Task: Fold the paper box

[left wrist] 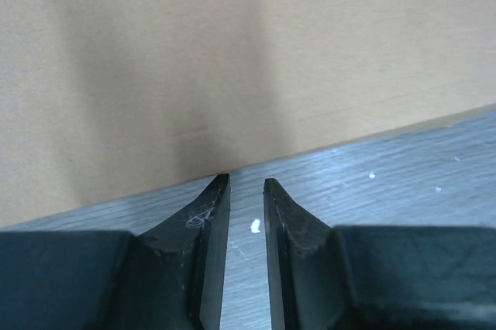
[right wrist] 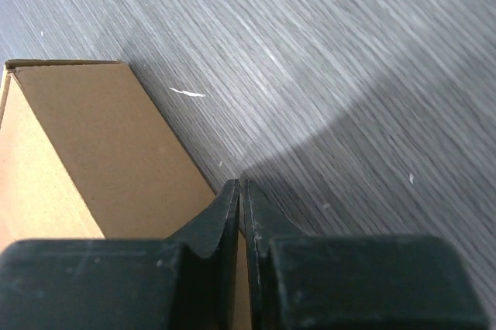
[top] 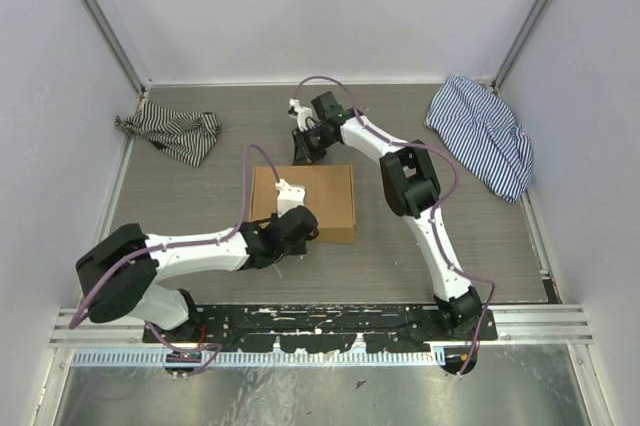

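The paper box [top: 322, 191] is a closed, shallow brown cardboard box lying flat in the middle of the table. My left gripper [top: 298, 230] is low at the box's near edge. In the left wrist view its tips [left wrist: 246, 180] stand a little open, with only table showing in the narrow gap and the box's side wall [left wrist: 232, 59] just ahead. My right gripper [top: 303, 152] is at the box's far edge. The right wrist view shows it [right wrist: 242, 183] shut and empty, right by the edge of the box [right wrist: 93, 136].
A dark striped cloth [top: 172, 131] lies bunched at the back left. A blue striped cloth [top: 485, 134] lies at the back right. White walls enclose the grey wood-grain table [top: 200, 206] on three sides.
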Available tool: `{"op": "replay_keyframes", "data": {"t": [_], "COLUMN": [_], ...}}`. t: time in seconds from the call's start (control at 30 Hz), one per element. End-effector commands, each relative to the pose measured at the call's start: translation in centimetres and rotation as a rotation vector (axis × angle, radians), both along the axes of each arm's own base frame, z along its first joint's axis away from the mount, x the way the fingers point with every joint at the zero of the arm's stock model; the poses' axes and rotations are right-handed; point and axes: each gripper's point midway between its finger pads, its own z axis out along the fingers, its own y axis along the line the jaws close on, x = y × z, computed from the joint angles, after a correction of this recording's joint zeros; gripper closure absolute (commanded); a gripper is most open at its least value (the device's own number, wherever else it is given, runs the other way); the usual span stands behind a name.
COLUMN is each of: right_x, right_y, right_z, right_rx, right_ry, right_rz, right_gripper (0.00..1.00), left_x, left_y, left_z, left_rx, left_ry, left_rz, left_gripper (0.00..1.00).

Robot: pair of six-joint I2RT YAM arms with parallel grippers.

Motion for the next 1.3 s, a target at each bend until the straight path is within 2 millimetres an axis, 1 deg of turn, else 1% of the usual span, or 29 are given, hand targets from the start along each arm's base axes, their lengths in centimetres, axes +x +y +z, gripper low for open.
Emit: {"op": "replay_keyframes", "data": {"t": [0.0,0.07,0.13,0.2,0.27,0.37,0.4,0.5,0.57,0.6,0.67,0.77,0.9,1.0,1.1,1.2,1.27], "right_x": [1.5,1.4,1.4,1.1,0.8,0.3,0.2,-0.3,-0.8,-1.2,-1.8,-2.7,-4.1,-4.3,-3.9,-3.1,-2.6], "right_y": [-1.8,-2.1,-2.3,-2.3,-2.5,-2.6,-2.6,-2.7,-2.7,-2.8,-2.9,-3.1,-3.1,-3.5,-4.2,-4.7,-4.7], "right_z": [1.4,0.9,1.9,1.8,1.4,0.9,0.8,0.4,0.2,-0.2,-0.3,-0.5,-0.8,-1.1,-1.7,-1.8,-1.5], "right_rx": [-0.016,-0.033,-0.034,-0.036,-0.040,-0.043,-0.043,-0.042,-0.039,-0.043,-0.038,-0.045,-0.058,-0.087,-0.137,-0.164,-0.164], "right_ry": [0.014,0.017,0.008,0.021,0.036,0.054,0.059,0.078,0.090,0.100,0.113,0.125,0.136,0.150,0.142,0.131,0.113], "right_rz": [-0.156,-0.165,-0.177,-0.180,-0.185,-0.180,-0.178,-0.172,-0.158,-0.153,-0.135,-0.114,-0.072,-0.093,-0.138,-0.191,-0.218], "right_gripper": [0.87,0.87,0.87,0.87,0.87,0.88,0.88,0.88,0.88,0.88,0.88,0.89,0.89,0.89,0.90,0.91,0.91], "left_x": [-0.3,-0.5,-0.9,-1.5,-2.0,-2.0,-1.8,-1.1,-0.4,0.2,1.3,2.6,4.0,5.0,4.7,3.9,3.4], "left_y": [-3.7,-5.4,-7.2,-9.0,-10.3,-11.3,-11.3,-11.8,-12.0,-11.9,-11.6,-11.5,-10.7,-8.9,-7.6,-7.0,-7.0], "left_z": [2.5,2.6,2.4,2.0,1.5,0.4,-0.3,-1.2,-1.4,-1.7,-2.0,-2.2,-2.1,-2.7,-2.1,-1.6,-1.2], "left_rx": [-0.106,-0.109,-0.117,-0.125,-0.119,-0.115,-0.104,-0.081,-0.062,-0.043,0.002,0.052,0.087,0.119,0.112,0.110,0.095], "left_ry": [-0.041,-0.043,-0.039,-0.031,-0.040,-0.040,-0.037,-0.057,-0.085,-0.103,-0.150,-0.211,-0.280,-0.266,-0.269,-0.251,-0.234], "left_rz": [-0.063,-0.100,-0.138,-0.177,-0.201,-0.204,-0.198,-0.187,-0.170,-0.152,-0.114,-0.091,-0.044,-0.018,-0.026,-0.056,-0.074], "left_gripper": [0.68,0.68,0.68,0.68,0.68,0.68,0.68,0.69,0.68,0.67,0.62,0.61,0.62,0.66,0.67,0.66,0.64]}}
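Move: The box lies just ahead of my left hand, its middle some 11 cm forward, about 1 cm to the right and 1 cm lower. Its near right corner is about 2 cm ahead and 13 cm to the right. From my right hand, at the far wall, the box's middle is about 11 cm back and 1 cm right at the same height, its far right corner 1 cm back and 12 cm right. I sweep my left hand about 13 cm right along the box's near wall, easing back and over a low hop. I sink it beside the wall, then work about 4 cm forward, fingertips tilting up some 10 degrees, to bear on the wall near its right corner, and end sliding 2 cm back left. My right fingers stay at the far wall, shifting about 2.5 cm right. ##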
